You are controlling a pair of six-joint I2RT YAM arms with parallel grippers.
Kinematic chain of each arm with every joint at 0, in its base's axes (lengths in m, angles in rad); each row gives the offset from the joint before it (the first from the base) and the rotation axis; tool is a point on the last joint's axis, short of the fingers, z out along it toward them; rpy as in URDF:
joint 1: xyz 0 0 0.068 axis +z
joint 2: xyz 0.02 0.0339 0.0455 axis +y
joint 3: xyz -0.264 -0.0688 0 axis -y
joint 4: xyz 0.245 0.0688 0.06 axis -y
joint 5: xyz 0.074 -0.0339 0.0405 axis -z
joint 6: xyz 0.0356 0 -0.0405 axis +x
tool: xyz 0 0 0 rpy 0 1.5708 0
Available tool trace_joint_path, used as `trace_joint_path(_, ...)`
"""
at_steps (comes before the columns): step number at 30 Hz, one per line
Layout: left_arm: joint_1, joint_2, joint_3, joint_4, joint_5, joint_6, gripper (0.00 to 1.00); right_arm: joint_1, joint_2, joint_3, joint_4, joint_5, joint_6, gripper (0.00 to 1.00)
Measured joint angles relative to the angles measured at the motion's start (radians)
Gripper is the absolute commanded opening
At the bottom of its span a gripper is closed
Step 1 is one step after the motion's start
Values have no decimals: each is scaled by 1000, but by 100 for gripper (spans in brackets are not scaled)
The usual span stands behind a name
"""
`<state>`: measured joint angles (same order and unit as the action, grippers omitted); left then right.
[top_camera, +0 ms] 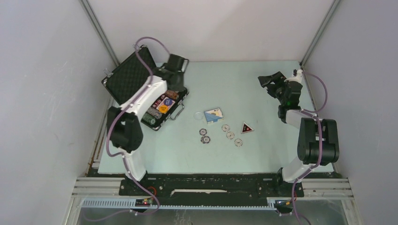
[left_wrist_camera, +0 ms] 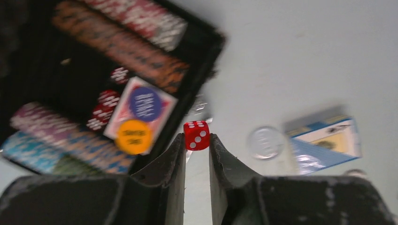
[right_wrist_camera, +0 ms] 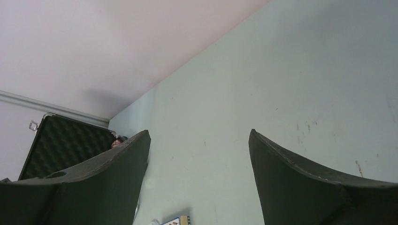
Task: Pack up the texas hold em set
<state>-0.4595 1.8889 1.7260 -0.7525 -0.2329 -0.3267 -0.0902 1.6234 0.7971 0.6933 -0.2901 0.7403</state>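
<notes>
The black case [top_camera: 129, 77] lies open at the table's left, its tray [left_wrist_camera: 206, 51] filled with rows of poker chips [left_wrist_camera: 122, 44]. A card deck [left_wrist_camera: 141, 115] in the tray carries a blue round button [left_wrist_camera: 144, 103] and an orange one [left_wrist_camera: 133, 136]. My left gripper [left_wrist_camera: 196, 140] is shut on a red die [left_wrist_camera: 196, 135], held in the air just off the tray's edge. In the top view that left gripper [top_camera: 174, 84] hangs over the case. My right gripper [top_camera: 268, 83] stands open and empty at the far right, well away from everything.
Loose on the table's middle lie a second card deck [top_camera: 213, 114], a clear round disc [top_camera: 198, 115], several chips [top_camera: 230, 135] and a dark triangular piece [top_camera: 246, 127]. Grey walls close in both sides and the back. The raised lid [right_wrist_camera: 65, 145] leans toward the left wall.
</notes>
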Motion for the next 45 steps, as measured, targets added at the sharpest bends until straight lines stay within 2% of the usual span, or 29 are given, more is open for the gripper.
trace_joint_path(5, 144, -73, -128, -5, 47, 204, 8, 5, 10, 0, 0, -12, 3, 86)
trace_joint_path(10, 270, -71, -215, 19, 208, 366, 10, 8, 10, 0, 2, -20, 3, 86)
trace_joint_path(15, 338, -24, -203, 65, 311, 500, 3, 9, 10, 0, 7, -30, 6, 86)
trace_joint_path(22, 401, 52, -206, 113, 425, 650, 6, 9, 11, 0, 9, -35, 10, 86)
trace_joint_path(31, 448, 68, -206, 161, 492, 729, 7, 12, 21, 0, 29, -50, 18, 86)
trace_joint_path(45, 447, 166, -154, 182, 499, 731, 13, 12, 21, 0, 31, -57, 25, 86)
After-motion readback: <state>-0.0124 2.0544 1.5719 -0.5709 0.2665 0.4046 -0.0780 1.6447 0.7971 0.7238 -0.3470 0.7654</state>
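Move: The gap in the red dice row inside the open case, where the held die is bound, lies roughly 15 cm to the left hand's left, 4 cm ahead and 12 cm below. From that gap, the Small Blind chip sits some 4 cm right and 2 cm nearer, the orange-black chip row about 5 cm ahead and 1 cm right, and the pink-grey chip row 7 cm left and 6 cm nearer. The gap is about 50 cm left of the right hand, level with it and 14 cm below. The red die, still pinched in the left fingertips, is swung quickly left into the case, some 15 cm, while sinking about 11 cm towards the gap in the dice row. On the way the wrist turns about 25 degrees clockwise; the sideways travel then dies out and the hand eases forward and lower the last few centimetres, fingers keeping their hold. ##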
